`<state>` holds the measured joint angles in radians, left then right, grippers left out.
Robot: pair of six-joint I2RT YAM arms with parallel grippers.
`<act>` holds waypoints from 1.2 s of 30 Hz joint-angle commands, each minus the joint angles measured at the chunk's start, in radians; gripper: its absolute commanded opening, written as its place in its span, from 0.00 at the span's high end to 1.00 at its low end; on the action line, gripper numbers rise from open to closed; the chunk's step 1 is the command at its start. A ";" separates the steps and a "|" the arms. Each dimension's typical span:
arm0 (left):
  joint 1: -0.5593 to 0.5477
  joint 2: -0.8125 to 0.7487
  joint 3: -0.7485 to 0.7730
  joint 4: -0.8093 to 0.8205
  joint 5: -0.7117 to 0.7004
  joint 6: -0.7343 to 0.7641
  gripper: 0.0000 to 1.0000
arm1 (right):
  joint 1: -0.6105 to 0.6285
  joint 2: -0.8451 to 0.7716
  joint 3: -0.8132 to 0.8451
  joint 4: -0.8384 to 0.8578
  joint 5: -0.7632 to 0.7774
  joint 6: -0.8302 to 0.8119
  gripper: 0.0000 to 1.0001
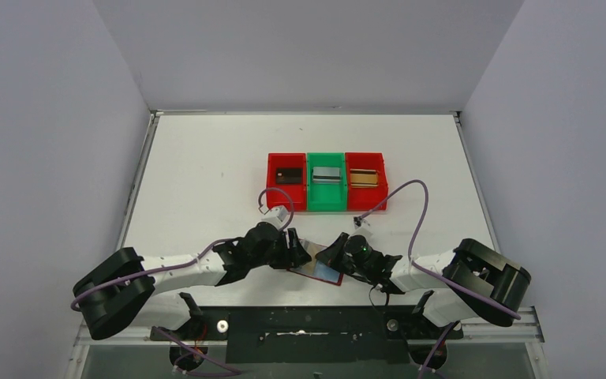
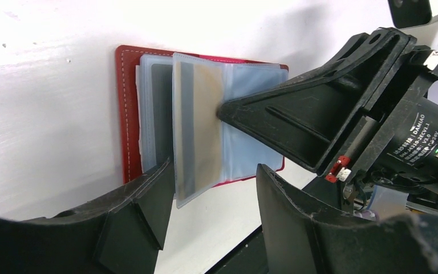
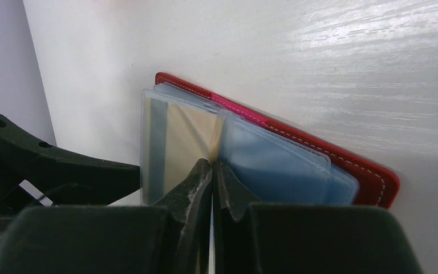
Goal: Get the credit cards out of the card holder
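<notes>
The dark red card holder (image 1: 321, 269) (image 2: 126, 114) (image 3: 370, 178) lies open on the table between both arms. One clear sleeve stands up from it with a gold-tan credit card (image 2: 205, 125) (image 3: 188, 137) inside; a grey card (image 2: 161, 108) shows in a sleeve behind. My left gripper (image 1: 300, 254) (image 2: 214, 171) is open, and the raised sleeve's free edge sits between its fingers, close to the left one. My right gripper (image 1: 339, 251) (image 3: 212, 162) is shut, its tip (image 2: 223, 109) pressed at the fold beside the raised sleeve, on the bluish pages.
Three bins stand in a row at mid-table: a red bin (image 1: 272, 185) with a black card, a green bin (image 1: 326, 204) with a silver card, a red bin (image 1: 381, 185) with a gold card. The table's near edge runs just in front of the holder.
</notes>
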<state>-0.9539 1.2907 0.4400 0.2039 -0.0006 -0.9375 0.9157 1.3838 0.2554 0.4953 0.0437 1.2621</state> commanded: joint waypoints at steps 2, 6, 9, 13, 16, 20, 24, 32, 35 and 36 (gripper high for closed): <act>-0.010 0.012 0.059 0.029 0.012 0.020 0.47 | -0.006 0.002 -0.016 -0.028 0.018 -0.008 1.00; -0.011 0.006 0.054 0.038 0.015 0.019 0.47 | -0.007 -0.001 -0.016 -0.029 0.018 -0.008 1.00; -0.011 0.012 0.059 0.069 0.049 0.020 0.47 | -0.006 -0.005 -0.015 -0.029 0.017 -0.010 1.00; -0.016 0.034 0.084 0.111 0.119 0.038 0.49 | -0.007 -0.028 -0.013 -0.029 0.019 -0.021 1.00; -0.025 0.058 0.119 0.109 0.146 0.058 0.49 | -0.009 -0.081 -0.004 -0.040 0.016 -0.042 0.95; -0.033 0.079 0.148 0.113 0.148 0.068 0.49 | -0.012 -0.204 0.042 -0.170 0.055 -0.081 0.79; -0.039 0.101 0.165 0.126 0.158 0.071 0.49 | -0.011 -0.356 0.072 -0.389 0.175 -0.059 0.66; -0.082 0.239 0.226 0.167 0.235 0.078 0.50 | -0.008 -0.598 0.102 -0.841 0.370 0.103 0.47; -0.119 0.233 0.255 0.143 0.159 0.085 0.51 | -0.009 -0.659 0.083 -0.889 0.386 0.148 0.43; -0.127 0.215 0.253 0.127 0.117 0.086 0.51 | -0.010 -0.672 0.075 -0.891 0.386 0.148 0.43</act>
<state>-1.0447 1.5406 0.6365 0.2924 0.1829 -0.8776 0.9092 0.7685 0.3328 -0.2668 0.3347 1.3380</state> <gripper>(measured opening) 0.497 0.560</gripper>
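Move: The card-holder page with the tan card lies turned to the left under the shut right fingertips, its middle some 2 cm to that hand's left and level ahead. The blue sleeve on the holder's right half is about 3 cm right and 2 cm back of that hand, the green tray some 24 cm ahead and 3 cm right. From the half-open left hand, the tan card is about 3 cm ahead, 3 cm right and 4 cm below. The turned page is held down by the right hand's closed fingertips at first; then they come free, rising about 6 cm and opening past half while swinging some 8 cm to the right, clear of the holder. Over the page the left hand, staying half open, goes about 8 cm right towards the holder's right half, up in a shallow arc and down again, edging back late and turning some 15 degrees clockwise. ##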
